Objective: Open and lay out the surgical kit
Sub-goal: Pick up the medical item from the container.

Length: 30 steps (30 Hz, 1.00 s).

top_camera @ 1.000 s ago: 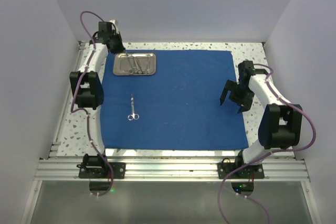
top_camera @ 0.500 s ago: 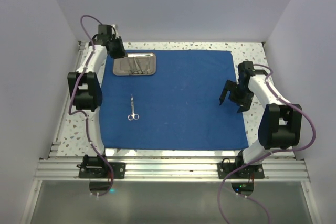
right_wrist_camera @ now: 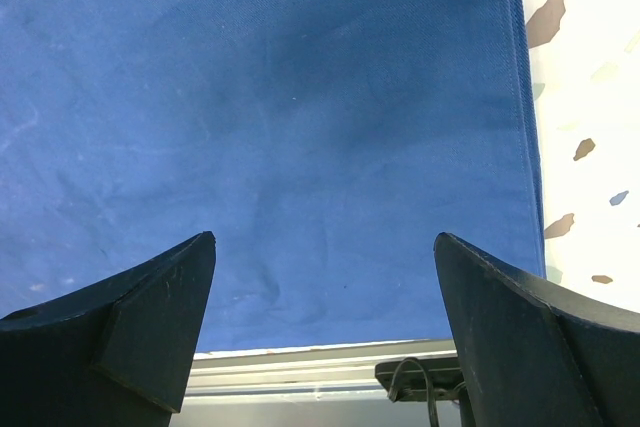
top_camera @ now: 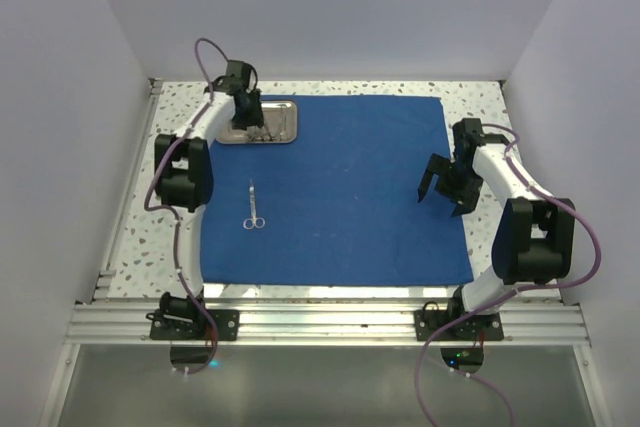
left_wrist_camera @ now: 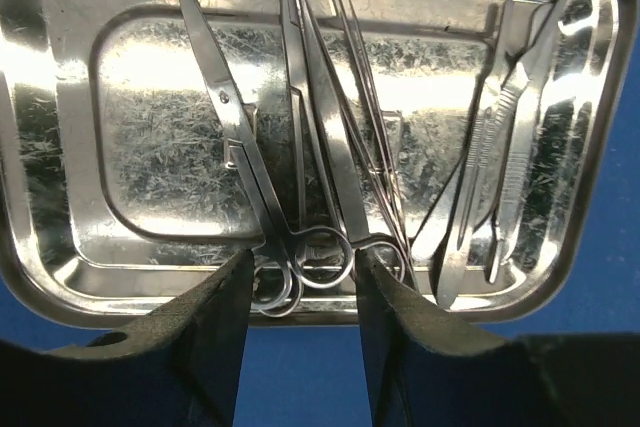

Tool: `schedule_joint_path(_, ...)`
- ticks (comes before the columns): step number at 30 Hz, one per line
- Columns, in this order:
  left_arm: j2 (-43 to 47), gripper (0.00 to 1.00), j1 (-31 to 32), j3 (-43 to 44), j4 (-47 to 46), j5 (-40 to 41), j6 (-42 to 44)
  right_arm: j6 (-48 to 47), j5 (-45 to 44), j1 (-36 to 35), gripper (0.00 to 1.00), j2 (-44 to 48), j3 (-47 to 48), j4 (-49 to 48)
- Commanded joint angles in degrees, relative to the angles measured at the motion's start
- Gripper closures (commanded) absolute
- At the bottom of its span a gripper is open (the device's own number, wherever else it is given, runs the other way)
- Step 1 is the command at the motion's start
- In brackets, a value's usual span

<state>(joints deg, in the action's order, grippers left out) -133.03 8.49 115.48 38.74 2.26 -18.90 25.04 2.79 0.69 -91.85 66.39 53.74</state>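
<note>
The surgical kit's royal-blue cloth lies spread flat on the table. At its back left corner sits the steel tray. One pair of silver scissors lies alone on the cloth's left part. My left gripper hangs over the tray. In the left wrist view the tray holds scissors, long forceps and tweezers. The left gripper is open just short of the ring handles, gripping nothing. My right gripper is open above the cloth's right side, and nothing is between its fingers.
Speckled tabletop shows around the cloth, widest on the left. An aluminium rail runs along the near edge, also seen under the right gripper as a rail. White walls close in the back and both sides.
The left arm swung from beside the tray's left end to over the tray, and its jaws opened. The right arm has not moved.
</note>
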Motion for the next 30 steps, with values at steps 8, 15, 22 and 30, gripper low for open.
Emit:
schedule_joint_path(8,-4.43,0.52,0.03,5.63,3.36,8.99,-0.44,-0.51,1.61,-0.25,0.05,0.01,0.58,-0.12)
schedule_joint_path(15,-6.27,0.54,0.03,8.44,4.32,10.13,-0.26,-0.52,1.61,-0.25,0.05,-0.78,1.11,-0.12)
schedule_joint_path(22,-8.12,0.59,0.12,6.26,4.50,9.61,-0.70,-0.43,1.61,-0.25,0.05,-1.57,1.64,-0.12)
schedule_joint_path(30,-11.81,0.78,0.03,7.48,6.43,5.21,-0.09,-0.25,1.78,-0.25,0.05,-2.10,1.46,-0.30)
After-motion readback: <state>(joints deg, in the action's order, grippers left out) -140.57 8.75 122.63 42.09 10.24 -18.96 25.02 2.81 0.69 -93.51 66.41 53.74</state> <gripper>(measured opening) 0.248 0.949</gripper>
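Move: The scissors with tips pointing out to the left in the tray have their middle about 3 cm ahead of the half-open left fingers, 2 cm to their left and 4 cm below; the rings lie nearly under the fingers. A slim clamp lies alongside, some 4 cm ahead and 1 cm right of the hand, and the ridged tweezers 3 cm ahead and 7 cm right. From the right hand the scissors are roughly 48 cm left and 28 cm ahead. The scissors' shank, just beyond the rings, is what the left fingers come down on: the hand sinks about 3 cm into the tray and shifts 2 cm left, ending about 1 cm farther forward, with a slight roll that lifts its left side. Low over the tray, the half-open fingers close to about half their gap around the shank, beginning contact. ##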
